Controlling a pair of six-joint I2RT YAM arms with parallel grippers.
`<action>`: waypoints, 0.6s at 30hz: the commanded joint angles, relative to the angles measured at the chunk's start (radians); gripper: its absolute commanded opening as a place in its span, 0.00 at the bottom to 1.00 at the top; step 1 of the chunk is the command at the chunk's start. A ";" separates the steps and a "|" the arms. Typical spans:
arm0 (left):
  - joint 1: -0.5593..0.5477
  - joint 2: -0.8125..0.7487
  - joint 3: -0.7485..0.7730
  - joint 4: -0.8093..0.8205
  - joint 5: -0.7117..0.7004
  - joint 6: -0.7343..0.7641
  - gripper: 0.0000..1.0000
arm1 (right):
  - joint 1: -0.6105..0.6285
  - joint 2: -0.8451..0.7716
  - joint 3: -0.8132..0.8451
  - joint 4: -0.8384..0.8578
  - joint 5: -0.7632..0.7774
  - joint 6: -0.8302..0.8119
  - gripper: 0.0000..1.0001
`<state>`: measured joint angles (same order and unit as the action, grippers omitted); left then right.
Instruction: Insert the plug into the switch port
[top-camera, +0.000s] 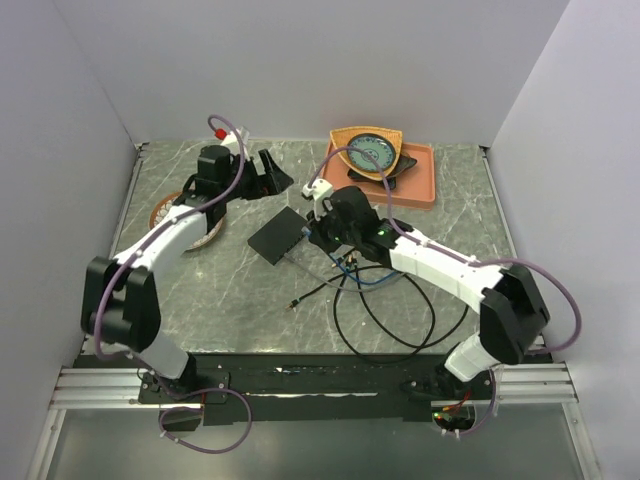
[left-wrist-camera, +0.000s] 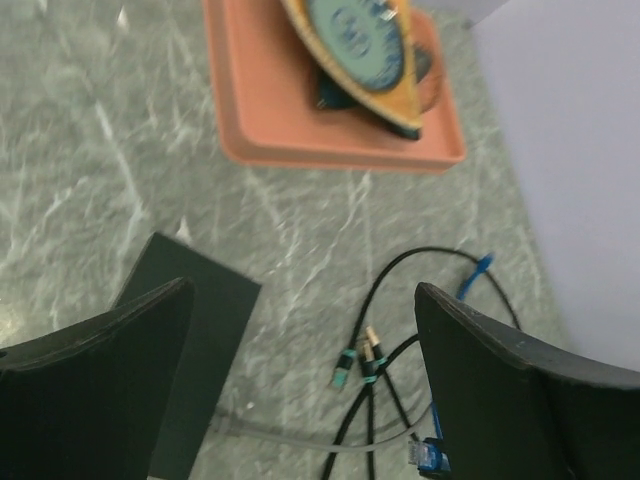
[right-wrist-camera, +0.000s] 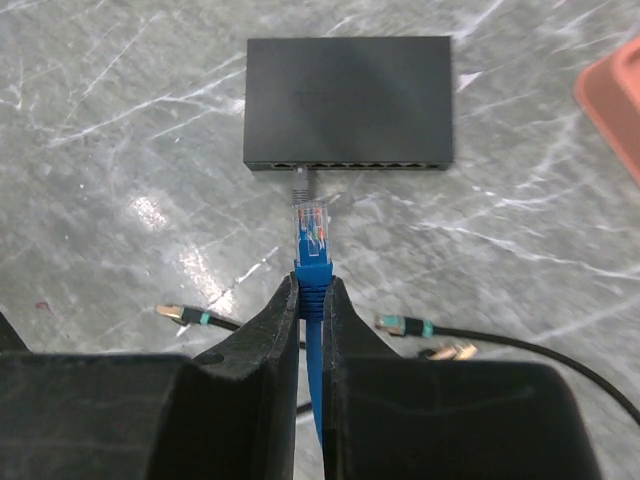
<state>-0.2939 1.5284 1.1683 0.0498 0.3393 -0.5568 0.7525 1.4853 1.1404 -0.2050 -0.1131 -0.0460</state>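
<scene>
My right gripper (right-wrist-camera: 311, 290) is shut on the blue boot of a network cable, just behind its clear plug (right-wrist-camera: 310, 225). The plug points at the near edge of the flat black switch (right-wrist-camera: 348, 95), a short way from its row of ports (right-wrist-camera: 350, 164), not touching. A grey plug (right-wrist-camera: 299, 183) sits in a port directly ahead of it. From above, the right gripper (top-camera: 318, 232) is just right of the switch (top-camera: 277, 236). My left gripper (top-camera: 267, 170) hovers open behind the switch with nothing between its fingers (left-wrist-camera: 480, 370); its view shows the switch (left-wrist-camera: 200, 330) and the blue plug (left-wrist-camera: 428, 455).
An orange tray (top-camera: 420, 185) holding a tilted patterned dish (top-camera: 368, 152) stands at the back right. Loose black cables (top-camera: 385, 310) loop in front of the right arm, with teal-banded connectors (right-wrist-camera: 405, 325) lying near the gripper. A round woven mat (top-camera: 170, 212) lies under the left arm.
</scene>
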 joint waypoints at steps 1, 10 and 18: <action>0.022 0.085 0.074 -0.091 0.035 0.040 0.97 | -0.021 0.082 0.055 0.016 -0.045 0.041 0.00; 0.090 0.291 0.056 0.010 0.148 -0.003 0.95 | -0.045 0.265 0.110 0.044 -0.114 0.070 0.00; 0.110 0.412 0.010 0.105 0.176 -0.041 0.91 | -0.045 0.386 0.134 0.061 -0.128 0.107 0.00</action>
<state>-0.1905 1.9137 1.1988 0.0559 0.4603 -0.5678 0.7128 1.8362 1.2324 -0.1856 -0.2260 0.0280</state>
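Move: The switch's middle is about 12 cm ahead of the right hand, 10 cm to its left and 14 cm below; that hand holds the blue plug. The gray plug, already in the near-right port side, sits about 6 cm ahead and 8 cm left of the right hand. The black cables' plug ends lie some 4 cm ahead and 6 cm right. From the empty left hand, the switch is about 3 cm back, 3 cm left and 19 cm below. The blue plug, still pinched in the right fingers, is carried down about 11 cm, easing slightly forward and left towards the switch's port side beside the gray plug, its tip dipping as the wrist pitches down. At the same time the left hand, fingers still wide open, drops some 16 cm towards the switch and tips its fingers down about 20 degrees. ##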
